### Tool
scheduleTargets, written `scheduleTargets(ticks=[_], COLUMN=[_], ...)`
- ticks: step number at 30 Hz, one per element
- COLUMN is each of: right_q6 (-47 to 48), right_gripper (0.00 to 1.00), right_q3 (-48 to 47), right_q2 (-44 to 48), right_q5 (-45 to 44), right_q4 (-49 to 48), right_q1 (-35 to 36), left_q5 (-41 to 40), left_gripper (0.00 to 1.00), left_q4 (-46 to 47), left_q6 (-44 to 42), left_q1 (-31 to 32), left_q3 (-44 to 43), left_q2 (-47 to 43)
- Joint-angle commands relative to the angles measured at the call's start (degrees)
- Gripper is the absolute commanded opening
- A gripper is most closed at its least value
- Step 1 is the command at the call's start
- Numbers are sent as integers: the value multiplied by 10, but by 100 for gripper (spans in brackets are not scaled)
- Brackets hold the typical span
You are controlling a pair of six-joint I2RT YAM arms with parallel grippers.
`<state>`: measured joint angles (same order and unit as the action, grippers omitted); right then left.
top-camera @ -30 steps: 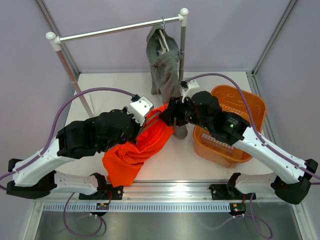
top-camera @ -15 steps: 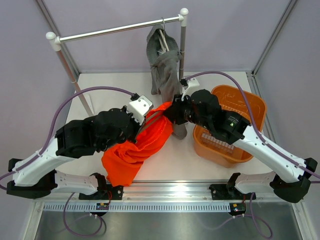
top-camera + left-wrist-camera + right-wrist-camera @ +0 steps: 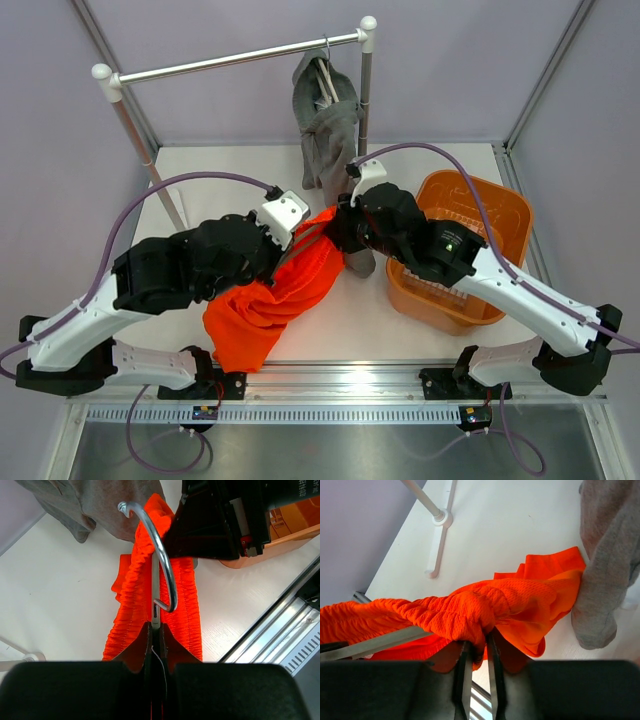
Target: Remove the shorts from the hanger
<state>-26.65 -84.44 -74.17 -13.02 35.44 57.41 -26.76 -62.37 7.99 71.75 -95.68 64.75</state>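
The orange-red shorts hang in a bunch from a wire hanger between my two arms, trailing onto the table. My left gripper is shut on the stem of the hanger just below its hook; in the top view it sits at the shorts' upper end. My right gripper is shut on the gathered waistband of the orange shorts, next to the hanger's grey bar; it meets the left gripper mid-table. The grey shorts hang from the rail on their own hanger.
A clothes rack with a metal rail and two posts stands at the back. An orange basket sits right of centre, under my right arm. The rack's foot lies on the white table.
My right arm has shifted a little left and toward the back, keeping hold of the orange waistband. The left arm and hanger have stayed almost still.
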Motion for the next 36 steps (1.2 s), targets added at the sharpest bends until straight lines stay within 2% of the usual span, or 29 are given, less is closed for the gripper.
scheduleTargets(ticks=[1, 2, 10, 14, 22, 29, 36], right_q6=[-7, -7, 6, 14, 21, 28, 6], right_gripper=[13, 0, 0, 0, 0, 0, 0], right_q3=[-29, -31, -68, -86, -84, -64, -30], right_q2=[3, 5, 23, 15, 5, 9, 24], right_q5=[-75, -83, -196, -202, -184, -163, -85], right_q4=[30, 36, 96, 119, 125, 114, 80], right_q1=[3, 3, -4, -26, -85, -105, -101], left_q5=[14, 12, 36, 78, 117, 160, 114], left_gripper=[0, 0, 0, 0, 0, 0, 0], left_q4=[47, 43, 28, 28, 38, 59, 114], left_q6=[-9, -8, -7, -13, -23, -32, -30], left_q1=[3, 3, 4, 4, 4, 4, 4], left_q3=[-34, -34, -20, -11, -1, 12, 28], left_q2=[-9, -10, -27, -46, -96, -124, -134])
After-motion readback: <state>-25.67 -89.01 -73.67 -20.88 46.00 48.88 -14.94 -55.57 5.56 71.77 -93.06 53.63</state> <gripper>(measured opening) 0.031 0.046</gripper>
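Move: From the left hand, still gripping the hanger by its hook end, the far end of the shorts' waistband lies about 14 cm right, 8 cm ahead and 4 cm lower. That waistband is right at the right hand's fingers, with the hanger's middle some 7 cm left of them and 4 cm nearer. From the right hand, the grey garment hangs about 25 cm straight ahead, and the orange basket lies roughly 30 cm right, 15 cm ahead and 25 cm below. Rightwards first, some 8 cm, and 4 cm forward, the right hand pulls away from the left, its nearly shut fingers closing fully on the waistband as it turns about 15 degrees clockwise. Slightly later the left hand, keeping its pinch on the hanger, lifts and draws back some 4–5 cm each, its left side rolling down. ##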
